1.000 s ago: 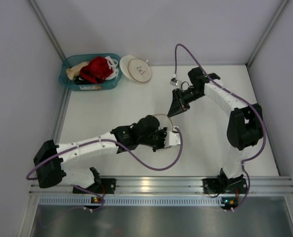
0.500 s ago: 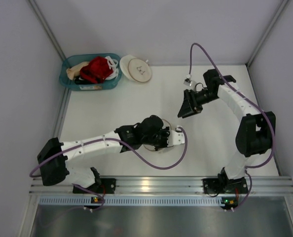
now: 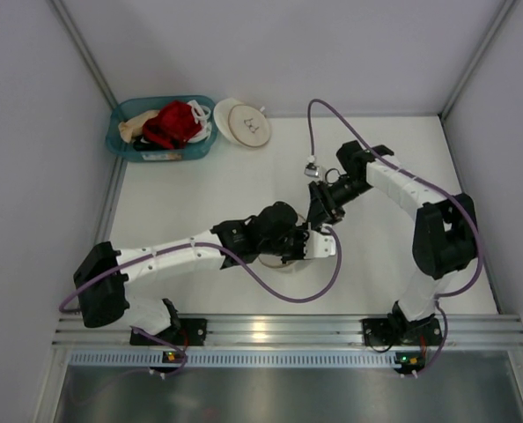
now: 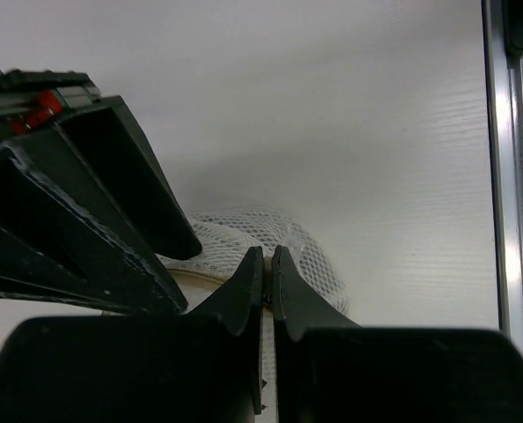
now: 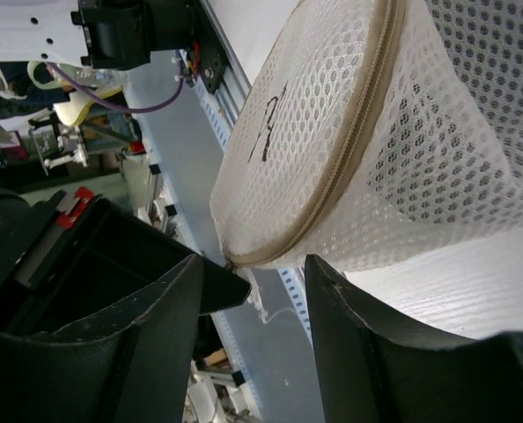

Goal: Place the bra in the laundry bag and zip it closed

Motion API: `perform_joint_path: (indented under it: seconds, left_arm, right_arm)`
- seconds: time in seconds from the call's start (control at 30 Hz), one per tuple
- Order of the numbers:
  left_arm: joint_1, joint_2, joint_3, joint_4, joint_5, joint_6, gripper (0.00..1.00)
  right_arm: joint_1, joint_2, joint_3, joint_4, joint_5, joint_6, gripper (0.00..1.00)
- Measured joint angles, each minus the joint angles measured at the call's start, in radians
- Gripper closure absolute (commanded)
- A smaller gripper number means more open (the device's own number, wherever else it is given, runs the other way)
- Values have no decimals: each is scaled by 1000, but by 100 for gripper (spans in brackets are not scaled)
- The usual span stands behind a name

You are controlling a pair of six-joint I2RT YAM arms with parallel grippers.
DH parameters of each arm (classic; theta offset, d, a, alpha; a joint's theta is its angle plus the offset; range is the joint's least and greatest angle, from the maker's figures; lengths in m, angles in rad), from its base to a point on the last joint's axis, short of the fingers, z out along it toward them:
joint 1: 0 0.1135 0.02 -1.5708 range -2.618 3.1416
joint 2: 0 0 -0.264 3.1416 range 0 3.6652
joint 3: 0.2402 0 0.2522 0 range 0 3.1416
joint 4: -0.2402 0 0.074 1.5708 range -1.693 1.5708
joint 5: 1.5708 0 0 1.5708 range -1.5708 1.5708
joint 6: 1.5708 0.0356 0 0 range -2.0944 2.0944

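Note:
The laundry bag [image 5: 332, 115] is a round cream mesh bag with a tan rim zip and a small dark mark on its lid. In the top view it [image 3: 276, 262] lies mid-table, mostly under my left arm. My left gripper [image 4: 268, 256] [image 3: 304, 250] is shut, pinching the zip at the bag's [image 4: 270, 231] rim. My right gripper [image 5: 254, 262] [image 3: 319, 216] is open, its fingers either side of the zip's end without touching it. The bra is hidden.
A teal basket [image 3: 121, 145] at the back left holds a red garment [image 3: 172, 123] and a beige garment [image 3: 138, 123]. Beside it lies another round bag with a tan-rimmed lid [image 3: 244, 123]. The metal rail [image 3: 270, 330] runs along the near edge.
My right gripper has opened, swung out to the right and come back to the bag's rim. The left gripper has stayed shut and shifted slightly right with the bag.

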Motion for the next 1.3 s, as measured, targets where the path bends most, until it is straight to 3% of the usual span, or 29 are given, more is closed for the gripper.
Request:
perform_joint_path:
  seconds: [0.17,0.2,0.27,0.67,0.73,0.8,0.9,0.93,0.97,1.13,1.3]
  left_arm:
    - [2,0,11,4,11,-7,100]
    - [2,0,11,3,15,-8,100]
    - [4,0,11,3,31,-9,100]
    - [20,-38,-21,-8,79,-62,100]
    - [26,-47,-27,3,77,-63,84]
    - [29,-49,-25,11,60,-72,52]
    - [21,-50,-14,-41,44,-98,27]
    - [22,-49,-6,-59,42,-101,10]
    - [31,-49,10,-79,42,-110,2]
    - [191,-48,153,-107,32,-173,2]
    - [357,-49,223,-94,2,-251,2]
  right_arm:
    - [43,53,4,-24,-8,-29,80]
    - [44,60,10,-29,-11,-31,91]
    - [44,73,31,-45,-19,-37,100]
    - [17,86,74,-65,-32,-6,100]
    - [3,86,74,-61,-39,19,100]
    - [-14,86,74,-48,-43,44,100]
    - [-69,86,86,31,-36,75,100]
    - [-93,86,90,65,-32,90,100]
    - [-118,86,94,100,-27,108,100]
    - [-253,94,94,335,15,256,100]
    - [-438,153,95,696,87,482,100]
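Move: The laundry bag's rim at its zip end lies about 2 cm to the left of the open right fingers, some 1 cm behind and 1 cm below them; the left fingers still pinch this end. From the right hand the bag's body is about 7 cm left, 5 cm back and 5 cm lower. The other white bag lies roughly 32 cm ahead of the right hand, 18 cm to its left and 8 cm below. Right pinches the zip end; left lets go, moving forward and up; right carries bag some 25 cm forward-right. ##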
